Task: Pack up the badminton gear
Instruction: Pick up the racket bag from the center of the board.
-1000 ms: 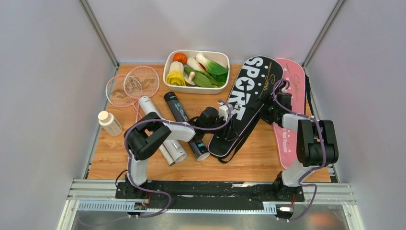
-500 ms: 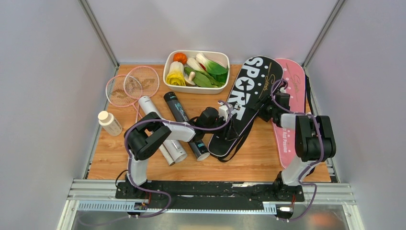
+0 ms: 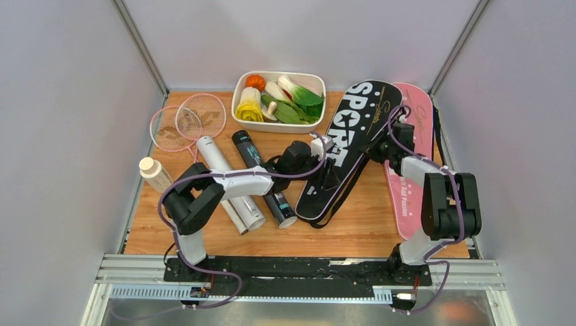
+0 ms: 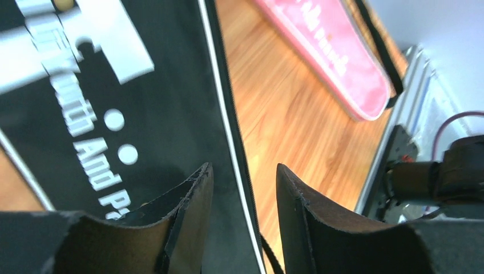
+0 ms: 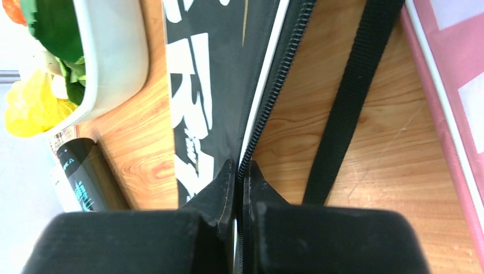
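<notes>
The black "SPORT" racquet cover (image 3: 353, 132) lies diagonally across the table, and the pink cover (image 3: 414, 156) lies to its right. My right gripper (image 5: 240, 165) is shut on the black cover's (image 5: 211, 68) zippered right edge. My left gripper (image 4: 242, 168) is open over the cover's (image 4: 114, 85) lower part, with its white-piped edge running between the jaws. Two pink-framed racquets (image 3: 183, 122) lie at the back left. A white tube (image 3: 224, 183) and a black tube (image 3: 261, 176) lie side by side under my left arm. No shuttlecock shows.
A white tray (image 3: 314, 80) of toy vegetables stands at the back centre, close to the black cover's top. A small white bottle (image 3: 155, 174) stands near the left edge. The cover's black strap (image 5: 354, 85) trails over the wood between the two covers.
My right gripper has closed from wide open onto the black cover's zipper edge. My left arm has swung its gripper a little farther back along the cover, and its elbow has moved left.
</notes>
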{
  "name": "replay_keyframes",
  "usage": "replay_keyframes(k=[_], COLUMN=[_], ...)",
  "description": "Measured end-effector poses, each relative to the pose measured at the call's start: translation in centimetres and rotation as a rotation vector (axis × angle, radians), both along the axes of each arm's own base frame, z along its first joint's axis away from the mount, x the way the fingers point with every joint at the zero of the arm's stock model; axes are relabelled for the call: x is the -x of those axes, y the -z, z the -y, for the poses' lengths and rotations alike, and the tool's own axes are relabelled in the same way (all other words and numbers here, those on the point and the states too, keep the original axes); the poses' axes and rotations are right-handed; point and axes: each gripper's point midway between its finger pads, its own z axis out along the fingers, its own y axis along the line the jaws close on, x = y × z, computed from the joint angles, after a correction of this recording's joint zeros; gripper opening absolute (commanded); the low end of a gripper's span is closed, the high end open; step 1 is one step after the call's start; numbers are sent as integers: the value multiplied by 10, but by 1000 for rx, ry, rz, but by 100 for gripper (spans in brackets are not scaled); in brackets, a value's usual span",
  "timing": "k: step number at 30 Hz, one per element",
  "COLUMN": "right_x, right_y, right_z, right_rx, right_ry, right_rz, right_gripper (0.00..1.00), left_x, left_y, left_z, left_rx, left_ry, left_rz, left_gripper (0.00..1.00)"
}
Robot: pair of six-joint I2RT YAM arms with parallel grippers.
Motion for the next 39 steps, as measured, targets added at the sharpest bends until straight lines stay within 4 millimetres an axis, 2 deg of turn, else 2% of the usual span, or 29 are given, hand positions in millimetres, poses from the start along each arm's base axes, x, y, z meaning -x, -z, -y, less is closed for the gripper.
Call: replay_keyframes(k=[5, 9, 11, 13, 15, 19, 23, 28, 34, 37, 39], right_x=[-2, 1, 0, -1, -1, 6, 7, 7, 16, 21, 27], right_y=[-37, -66, -80, -93, -105, -131, -166, -220, -287, -307, -309], right_z=[5, 15, 22, 29, 34, 41, 37, 13, -20, -38, -53], right_rx=[53, 126, 174, 224, 265, 340, 411, 495, 577, 627, 670], right_ry=[1, 16, 22, 26, 24, -1, -49, -148, -268, -338, -398], right_rz=[38, 60, 68, 73, 82, 108, 166, 276, 428, 490, 518], right_gripper=[0, 0, 0, 0, 0, 0, 0, 0, 0, 0, 0], left_x=[-13, -18, -22, -26, -32, -50, -62, -74, -89, -91, -92], left_y=[-85, -153, -177, -189, -194, -191, -194, -200, -189, -185, -187], left_z=[1, -14, -28, -41, -56, -93, -135, -186, -232, -247, -254], left_rx=[84, 154, 167, 161, 135, 55, -4, -70, -145, -174, -185], left_ry=[-35, -91, -142, -180, -218, -330, -460, -618, -766, -820, -847], left_rz=[134, 252, 289, 301, 300, 279, 281, 277, 221, 197, 189], left_gripper=[62, 69, 69, 70, 71, 74, 76, 76, 76, 76, 76])
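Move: My right hand already has the black racket bag pinched by its right edge; the bag's middle is about 5 cm to its left and 2 cm below, about level fore and aft. The pink bag lies roughly 14 cm right and 3 cm back; the vegetable tray, 28 cm left and 17 cm ahead. From my left hand the racket bag's middle is some 9 cm ahead, 5 cm right and 4 cm below, the black tube about 19 cm left, level and 5 cm below. Keeping the edge pinched, my right hand hoists the racket bag about 30 cm almost straight up off the board, drifting a little right before swinging left, while the wrist rolls some 50 degrees, its left side dropping. My left hand rises first, then swings about 25 cm left and somewhat forward, away from the bag and over the black tube, turning counter-clockwise and opening its fingers wider. ##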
